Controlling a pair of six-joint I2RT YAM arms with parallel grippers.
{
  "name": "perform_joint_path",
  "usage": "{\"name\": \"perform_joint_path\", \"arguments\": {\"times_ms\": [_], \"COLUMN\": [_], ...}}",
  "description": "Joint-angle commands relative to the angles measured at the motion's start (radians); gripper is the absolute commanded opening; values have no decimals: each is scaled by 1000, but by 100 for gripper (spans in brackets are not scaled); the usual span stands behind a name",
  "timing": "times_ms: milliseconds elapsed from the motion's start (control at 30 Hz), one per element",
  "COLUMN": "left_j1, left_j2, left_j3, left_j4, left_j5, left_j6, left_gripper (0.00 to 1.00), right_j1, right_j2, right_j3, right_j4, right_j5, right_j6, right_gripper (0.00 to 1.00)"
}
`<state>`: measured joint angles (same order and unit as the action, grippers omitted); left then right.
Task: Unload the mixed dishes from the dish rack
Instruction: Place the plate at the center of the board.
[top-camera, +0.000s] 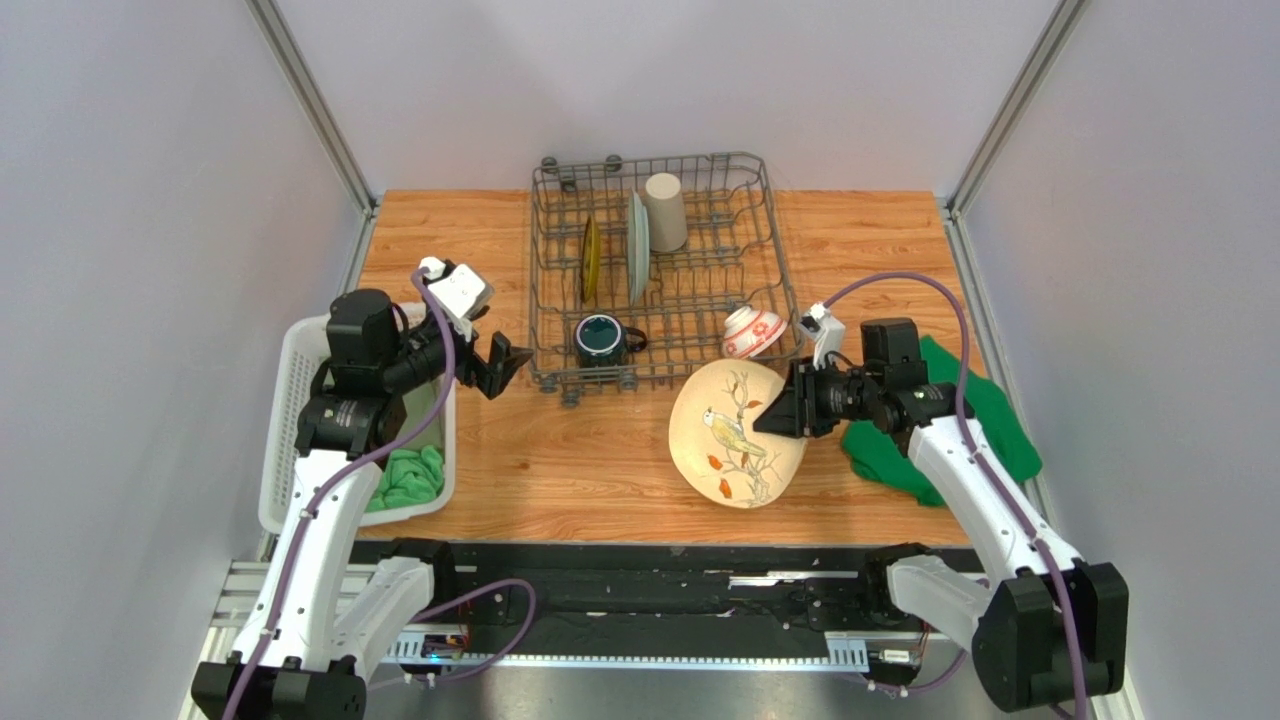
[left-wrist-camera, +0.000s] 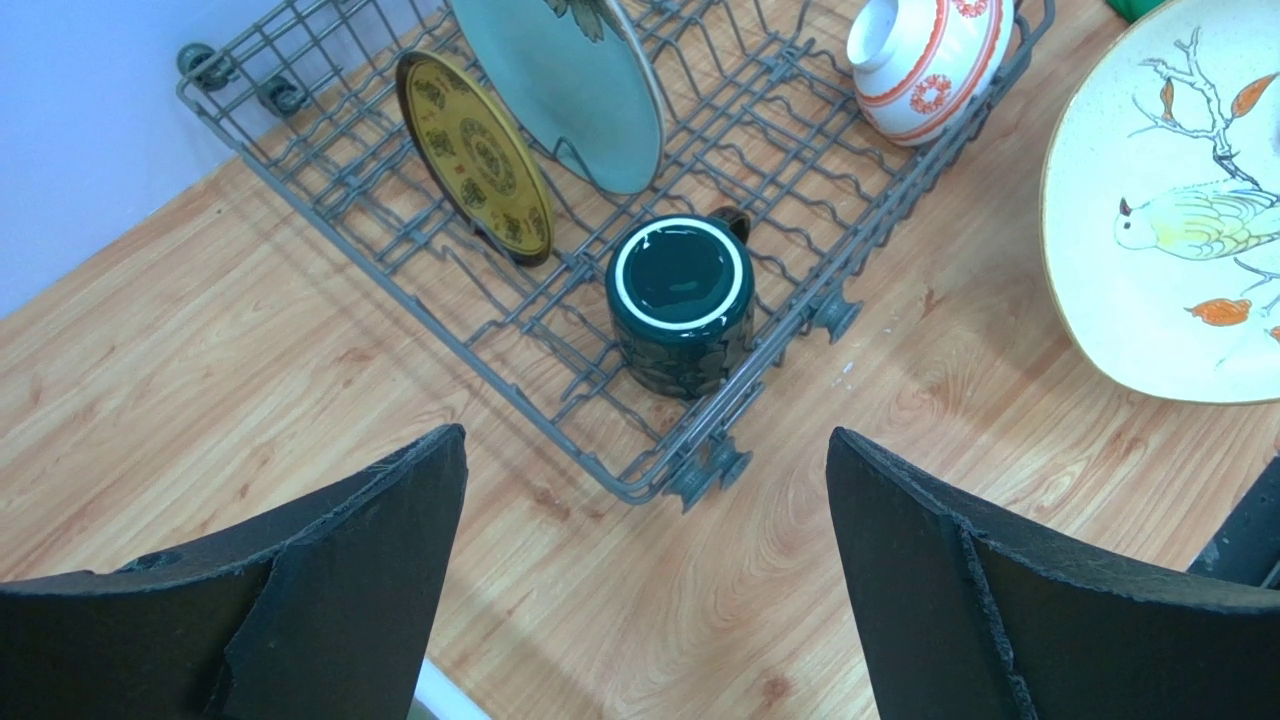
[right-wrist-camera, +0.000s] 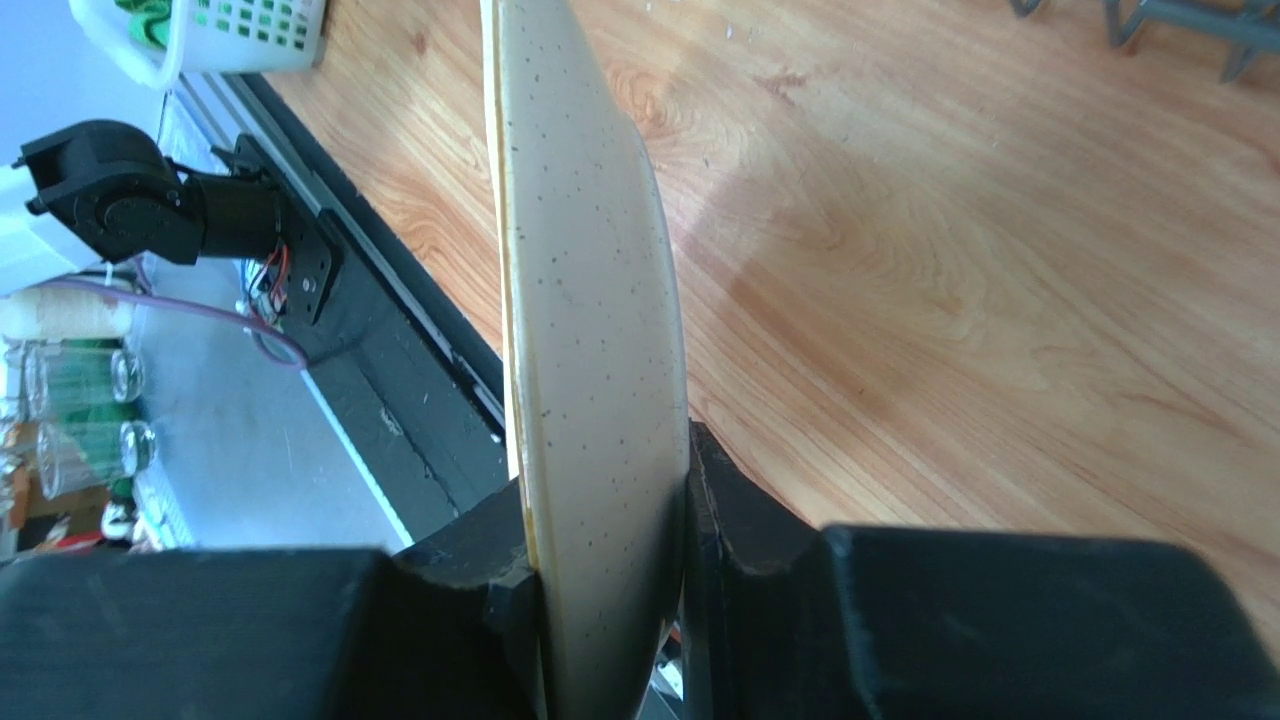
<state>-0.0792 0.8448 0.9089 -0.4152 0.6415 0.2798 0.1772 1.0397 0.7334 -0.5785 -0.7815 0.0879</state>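
Observation:
The dark grey wire dish rack (top-camera: 661, 323) holds a yellow patterned plate (top-camera: 591, 258), a pale green plate (top-camera: 639, 248), a beige tumbler (top-camera: 664, 212), a dark teal mug (top-camera: 600, 339) and a red-and-white bowl (top-camera: 753, 330). My right gripper (top-camera: 787, 408) is shut on the rim of the cream bird plate (top-camera: 729, 435), holding it tilted above the table in front of the rack; the plate shows edge-on in the right wrist view (right-wrist-camera: 594, 300). My left gripper (top-camera: 516, 365) is open and empty just left of the rack's front corner, near the mug (left-wrist-camera: 681, 300).
A white slatted basket (top-camera: 293, 435) with a green cloth (top-camera: 409, 477) stands at the left. Another green cloth (top-camera: 984, 413) lies under my right arm. The table's front edge meets a black rail (top-camera: 646, 578).

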Motion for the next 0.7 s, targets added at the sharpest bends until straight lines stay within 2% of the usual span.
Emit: {"name": "perform_joint_path", "arguments": {"times_ms": [0,233,667], "left_j1": [-5,-5,-5], "left_j2": [-23,-32,-38], "left_j3": [-11,-27,-33], "left_j4": [29,26,33], "left_j5": [-9,-23,-20], "left_j6": [39,59,64], "left_gripper": [97,98,98], "right_j1": [-4,-10,-18], "right_j2": [51,118,246], "right_j3": [41,50,40], "right_j4": [20,-44,-12], "right_j5": [-139,-125,-130], "right_j6": [-62,-165,-171], "right_gripper": [0,0,0]}}
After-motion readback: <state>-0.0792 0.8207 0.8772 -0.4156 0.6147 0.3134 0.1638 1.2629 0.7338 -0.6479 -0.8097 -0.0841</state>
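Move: Some 13 cm below the right hand lies the clear board that the plate it already holds is being taken down to, the spot about 6 cm to its left and 2 cm back. The red-patterned bowl in the rack stands roughly 16 cm ahead of that hand, 4 cm left and 8 cm below. The green cloth is about 23 cm right, 4 cm ahead and 13 cm below. From the left hand the spot lies about 34 cm right, 8 cm back and 26 cm below. Lowering the pinched plate about 5 cm towards the bare board in front of the rack, the right hand drifts scarcely a centimetre back and left-right hardly at all. The descent nearly pauses midway, then goes on. The wrist turns some 10 degrees, mostly dipping the plate's far side, while the fingers keep their hold on the plate. ##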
